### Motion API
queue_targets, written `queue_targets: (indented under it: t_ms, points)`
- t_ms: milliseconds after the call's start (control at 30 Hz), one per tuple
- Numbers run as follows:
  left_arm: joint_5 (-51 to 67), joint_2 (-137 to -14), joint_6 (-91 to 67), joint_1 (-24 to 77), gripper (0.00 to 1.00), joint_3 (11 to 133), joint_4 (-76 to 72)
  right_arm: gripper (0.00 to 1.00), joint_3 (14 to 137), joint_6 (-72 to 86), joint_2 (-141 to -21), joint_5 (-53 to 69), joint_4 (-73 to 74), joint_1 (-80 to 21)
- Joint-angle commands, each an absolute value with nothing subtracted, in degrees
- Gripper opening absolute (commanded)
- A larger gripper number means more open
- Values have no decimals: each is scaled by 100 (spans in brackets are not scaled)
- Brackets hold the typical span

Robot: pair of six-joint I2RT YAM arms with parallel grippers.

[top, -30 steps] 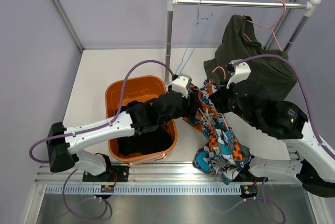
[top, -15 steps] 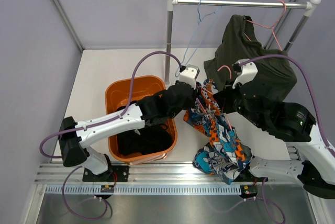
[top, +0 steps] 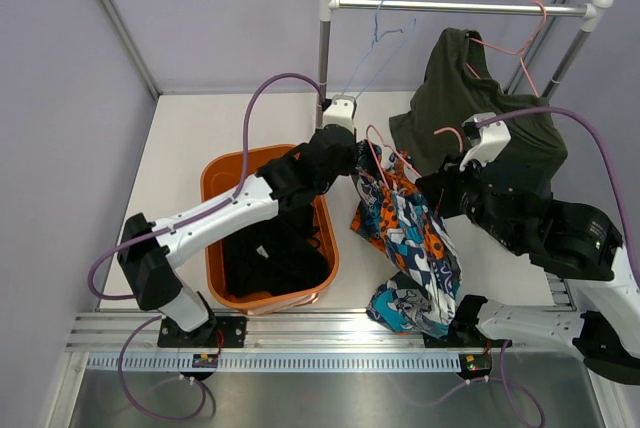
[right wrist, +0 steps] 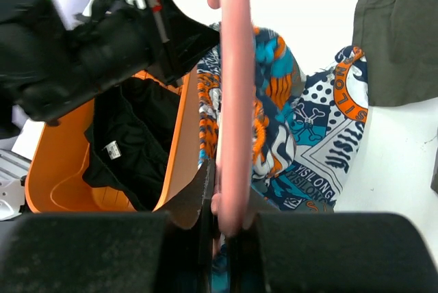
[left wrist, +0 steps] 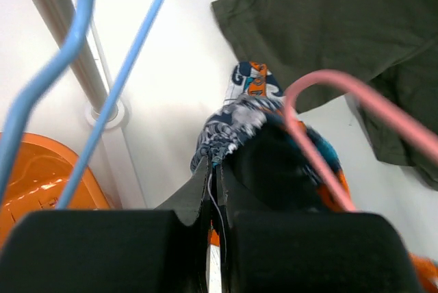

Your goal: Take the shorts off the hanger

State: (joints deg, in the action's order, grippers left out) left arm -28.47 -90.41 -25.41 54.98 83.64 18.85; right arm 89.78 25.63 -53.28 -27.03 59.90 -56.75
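Observation:
The patterned orange, blue and white shorts (top: 412, 238) hang in mid-air between my arms, still draped on a pink hanger (top: 385, 153). My left gripper (top: 352, 163) is shut on the bunched waistband of the shorts (left wrist: 233, 125), just left of the pink hanger wire (left wrist: 328, 153). My right gripper (top: 440, 196) is shut on the pink hanger (right wrist: 229, 101), holding it up with the shorts (right wrist: 308, 129) trailing below it.
An orange bin (top: 225, 188) with dark clothes stands at the left, under my left arm. A metal rail (top: 460, 8) at the back holds a blue hanger (top: 375, 43) and a dark green shirt (top: 480, 98) on another pink hanger. The rail's post (top: 323, 58) stands just behind my left gripper.
My left gripper has moved up and back toward the rail post, pulling the shorts' waistband with it. The shorts are stretched longer. My right gripper has shifted a little right.

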Motion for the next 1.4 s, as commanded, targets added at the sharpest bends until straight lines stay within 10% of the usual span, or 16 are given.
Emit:
queue_targets:
  t_ms: [0, 700, 1367]
  points:
    - [-2752, -9246, -2461, 5432, 0, 8613, 1819, 0, 9264, 2479, -5203, -2786, 5977, -5757]
    - [-1836, -6575, -703, 7919, 0, 7523, 1573, 0, 9333, 1337, -6037, -4896, 4667, -5276]
    - [-3849, -6741, 3926, 7919, 1, 12094, -869, 0, 9193, 1494, -5651, -4395, 4861, -4403]
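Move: The left fingers already grip the patterned shorts' waistband; the orange basket lies about 10 cm back, 17 cm left and 22 cm below. The pink hanger's middle is some 9 cm right, 7 cm back and 6 cm above. From the right hand, still holding that hanger, the rail runs about 27 cm ahead, 3 cm right, 12 cm up; the olive shorts hang 22 cm ahead, 9 cm right, 8 cm lower. Keep both grippers shut and pull the shorts off the pink hanger: draw the left hand back some 20 cm, veering slightly right, then swing it steeply up about 45 cm and leftward, tipping its fingers upward. Meanwhile take the hanger forward and right, rising a little, towards the olive shorts, turning the right hand clockwise about 25 degrees. ##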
